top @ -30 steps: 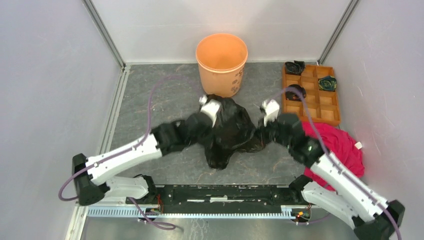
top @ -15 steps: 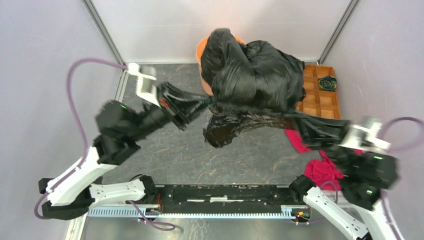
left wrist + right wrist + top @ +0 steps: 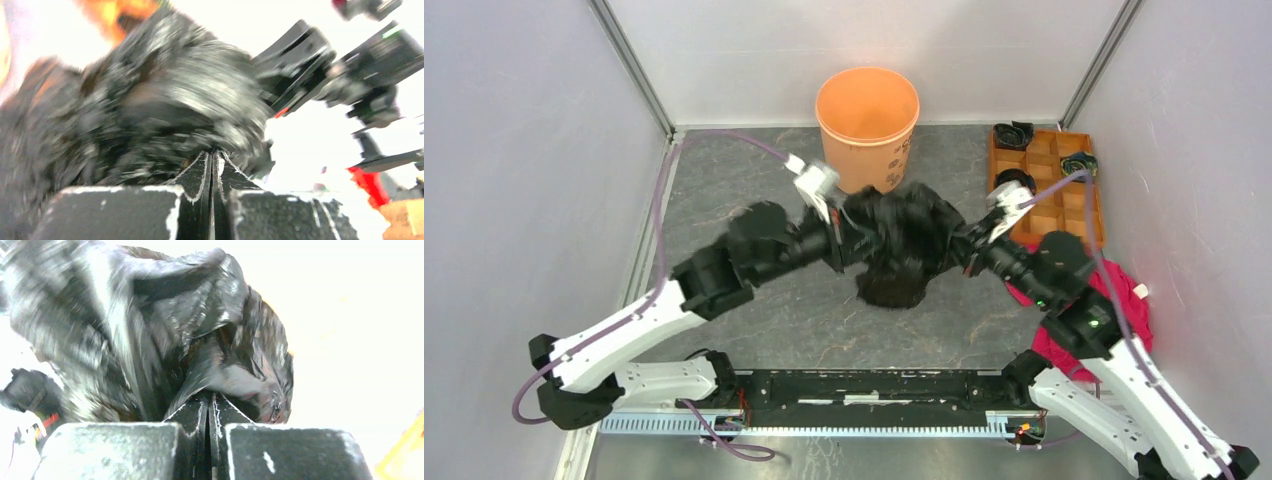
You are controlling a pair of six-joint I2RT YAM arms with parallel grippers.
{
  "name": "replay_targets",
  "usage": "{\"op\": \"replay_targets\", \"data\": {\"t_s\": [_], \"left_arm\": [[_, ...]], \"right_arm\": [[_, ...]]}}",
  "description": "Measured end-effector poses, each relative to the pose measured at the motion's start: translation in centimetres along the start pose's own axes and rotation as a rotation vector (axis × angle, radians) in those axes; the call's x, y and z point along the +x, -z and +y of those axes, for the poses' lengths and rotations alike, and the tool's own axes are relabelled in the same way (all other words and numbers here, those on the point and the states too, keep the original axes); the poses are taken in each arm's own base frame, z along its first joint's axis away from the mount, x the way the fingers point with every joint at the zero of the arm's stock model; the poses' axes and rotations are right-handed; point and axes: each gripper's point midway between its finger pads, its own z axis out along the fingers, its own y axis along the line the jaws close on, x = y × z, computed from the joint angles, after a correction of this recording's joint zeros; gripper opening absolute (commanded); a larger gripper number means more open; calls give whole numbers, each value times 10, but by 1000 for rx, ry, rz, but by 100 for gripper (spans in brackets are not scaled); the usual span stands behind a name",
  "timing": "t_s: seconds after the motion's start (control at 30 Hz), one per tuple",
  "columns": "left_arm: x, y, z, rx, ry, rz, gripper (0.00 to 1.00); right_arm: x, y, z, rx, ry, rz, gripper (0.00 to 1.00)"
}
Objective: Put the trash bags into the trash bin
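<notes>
The black trash bag (image 3: pixel 904 245) hangs bunched and motion-blurred between both grippers, just in front of the orange trash bin (image 3: pixel 867 125), which stands upright at the back centre. My left gripper (image 3: pixel 849 236) is shut on the bag's left side. In the left wrist view its jaws (image 3: pixel 212 152) are pressed together on the crinkled film (image 3: pixel 150 100). From the other side my right gripper (image 3: pixel 965 250) is also shut on the bag. The right wrist view shows those jaws (image 3: pixel 210 400) pinching a fold of the black film (image 3: pixel 150 325).
An orange-brown compartment tray (image 3: pixel 1064 215) lies at the back right with small coiled black rolls (image 3: pixel 1079 165) in it. A pink-red cloth (image 3: pixel 1124 305) lies heaped under the right arm. Grey walls and metal rails close in the table on three sides.
Half a second ago the arms were spread wide and raised, with the bag billowing over the bin. Now both grippers have come down and together, and the bag is bunched between them.
</notes>
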Motion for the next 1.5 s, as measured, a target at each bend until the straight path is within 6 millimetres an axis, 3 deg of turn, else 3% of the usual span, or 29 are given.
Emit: {"op": "replay_targets", "data": {"t_s": [0.03, 0.07, 0.13, 0.17, 0.23, 0.33, 0.43, 0.53, 0.6, 0.67, 0.8, 0.87, 0.93, 1.03, 1.17, 1.23, 1.33, 1.5], "left_arm": [[-38, 8, -27, 80, -2, -90, 2], [-70, 20, -48, 149, -7, -177, 2], [-107, 47, -69, 229, -8, -313, 2], [-109, 51, -68, 228, -4, -336, 2], [-102, 58, -53, 187, 23, -369, 2], [-47, 29, -2, 15, 84, -264, 2], [42, -5, 54, -184, 125, -28, 2], [105, -11, 84, -303, 143, 182, 2], [114, -12, 79, -281, 163, 231, 2], [100, -14, 50, -174, 188, 243, 2], [32, -11, -38, 163, 189, 110, 2], [6, 1, -66, 275, 181, 31, 2], [-12, 14, -73, 305, 180, -37, 2], [-31, 27, -65, 264, 192, -133, 2], [-32, 26, -57, 234, 198, -156, 2], [-26, 15, -58, 237, 196, -133, 2], [-11, -7, -57, 227, 190, -75, 2], [1, -27, -50, 183, 189, -36, 2]], "right_arm": [[-42, 7, 6, -12, 31, -90, 1], [-66, 13, 10, -20, 51, -154, 1], [-99, 30, 17, -33, 82, -273, 1], [-101, 37, 17, -30, 87, -305, 1], [-86, 43, 13, -19, 86, -324, 1], [-14, 24, -6, 34, 36, -191, 1], [71, 7, -23, 85, -17, 47, 1], [96, 6, -28, 111, -23, 164, 1], [80, 6, -28, 119, -6, 169, 1], [35, 8, -23, 115, 23, 111, 1], [-83, 31, -4, 84, 75, -149, 1], [-114, 48, 3, 72, 91, -255, 1], [-128, 68, 7, 66, 100, -341, 1], [-117, 74, 3, 84, 89, -351, 1], [-69, 45, 2, 51, 34, -227, 0], [-45, 28, 11, -17, -16, -162, 1], [-23, 7, 30, -138, -103, -95, 2], [-13, -6, 47, -237, -175, -28, 9]]}}
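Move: The black trash bag is held by both shut grippers and hangs between them. Its middle is some 7 cm to the right of the left hand and 6 cm to the left of the right hand, about level in reach (a few centimetres back for the right hand), and roughly 8 cm below both. The orange trash bin stands about 28 cm straight ahead of the left hand, well below it. The divided wooden box lies some 18 cm ahead and 23 cm right of the right hand, down on the table. The trash bag is flapped up and down between the two hands, which keep their pinch on it: both swing up 10 to 14 cm, drop 20 cm or more, swing up again and sink more gently. Finally they close in on each other, the right going about 8 cm left while turning some 20 degrees counter-clockwise, the left a few centimetres right. ##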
